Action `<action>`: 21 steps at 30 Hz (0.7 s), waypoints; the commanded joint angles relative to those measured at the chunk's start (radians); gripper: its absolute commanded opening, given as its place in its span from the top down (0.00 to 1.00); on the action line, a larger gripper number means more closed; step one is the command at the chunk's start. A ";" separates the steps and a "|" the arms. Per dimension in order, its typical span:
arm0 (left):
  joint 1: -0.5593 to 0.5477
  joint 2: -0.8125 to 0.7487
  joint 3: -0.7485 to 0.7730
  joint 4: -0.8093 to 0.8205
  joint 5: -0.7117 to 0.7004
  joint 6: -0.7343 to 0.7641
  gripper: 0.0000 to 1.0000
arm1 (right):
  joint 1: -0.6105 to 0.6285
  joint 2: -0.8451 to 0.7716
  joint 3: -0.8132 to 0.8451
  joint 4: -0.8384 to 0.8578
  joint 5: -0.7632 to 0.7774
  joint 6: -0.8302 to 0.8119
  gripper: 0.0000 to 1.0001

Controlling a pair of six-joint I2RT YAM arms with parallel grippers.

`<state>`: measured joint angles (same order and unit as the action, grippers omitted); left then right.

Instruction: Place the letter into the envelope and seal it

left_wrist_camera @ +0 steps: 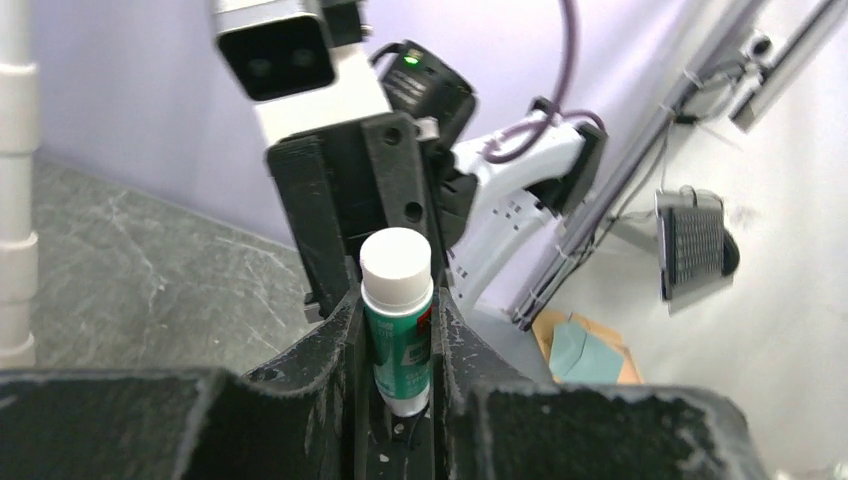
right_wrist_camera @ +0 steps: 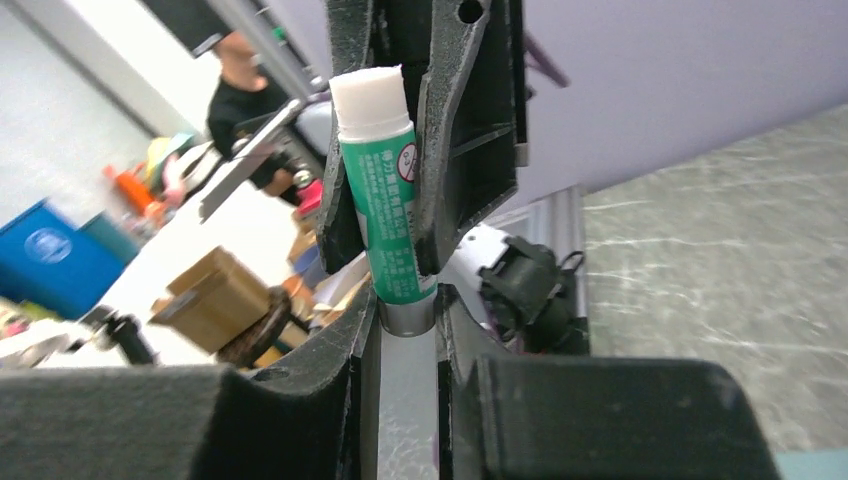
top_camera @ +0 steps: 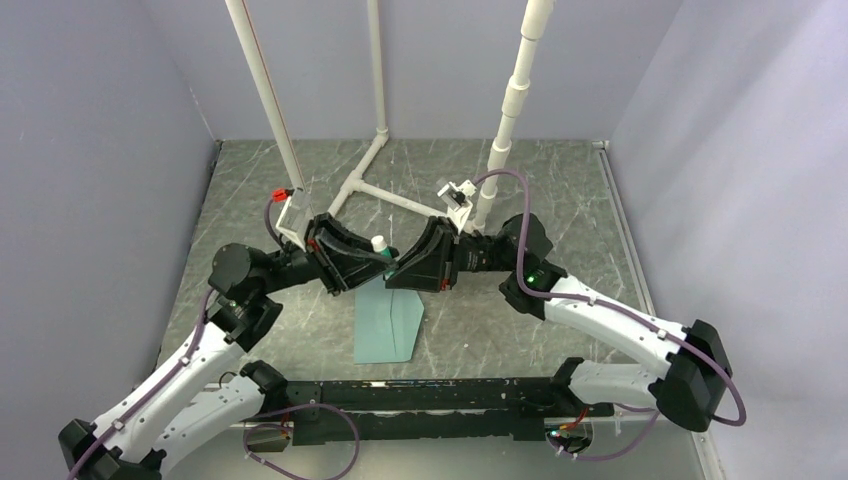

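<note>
The pale teal envelope (top_camera: 386,325) lies flat on the table just below both grippers. No letter shows in the top view. A green glue stick (top_camera: 380,246) with a white cap is held in the air between the two arms. My left gripper (left_wrist_camera: 397,312) is shut on its green body (left_wrist_camera: 398,345). From the opposite side, my right gripper (right_wrist_camera: 408,312) is shut on the lower end. The two grippers (top_camera: 366,262) (top_camera: 405,272) meet tip to tip above the envelope's far end.
White pipe stands (top_camera: 372,182) rise from the back of the table behind the grippers. A metal rail (top_camera: 622,225) runs along the table's right edge. In the left wrist view, teal and tan paper (left_wrist_camera: 588,352) lies beyond that rail.
</note>
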<state>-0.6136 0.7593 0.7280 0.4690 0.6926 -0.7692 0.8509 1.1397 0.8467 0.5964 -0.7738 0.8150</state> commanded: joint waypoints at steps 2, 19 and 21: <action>0.010 -0.046 0.011 0.067 0.190 0.155 0.97 | -0.015 0.016 0.012 0.453 -0.261 0.287 1.00; 0.009 -0.067 -0.043 -0.039 -0.367 -0.197 0.98 | 0.000 -0.122 0.138 -0.447 0.356 -0.560 0.28; 0.009 -0.063 -0.037 -0.051 -0.370 -0.209 0.98 | 0.002 -0.132 0.125 -0.413 0.371 -0.552 0.29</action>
<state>-0.6090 0.6930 0.6785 0.3893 0.3897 -0.8906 0.8471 1.0389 0.9894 0.1249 -0.4713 0.3305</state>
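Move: Both hands already grip the glue stick: its middle is about 1 cm above the left hand and some 2 cm forward of, 1 cm left of and 2 cm above the right hand, which has the lower end. From the right hand, the envelope lies on the table about 5 cm ahead, 3 cm left and 39 cm below; on the table too, the yellow screwdriver is roughly 27 cm ahead and 13 cm right, the black-handled screwdriver 24 cm ahead and 13 cm left. Back together by a good 2 cm, then forward: both hands reverse, and as they do the right fingers open wide, let go of the stick's lower end and draw off to the right, swinging about 30 degrees clockwise. The left keeps its closed grip on the stick, carrying it some 6 cm forward and slightly left while rolling and turning counter-clockwise. ##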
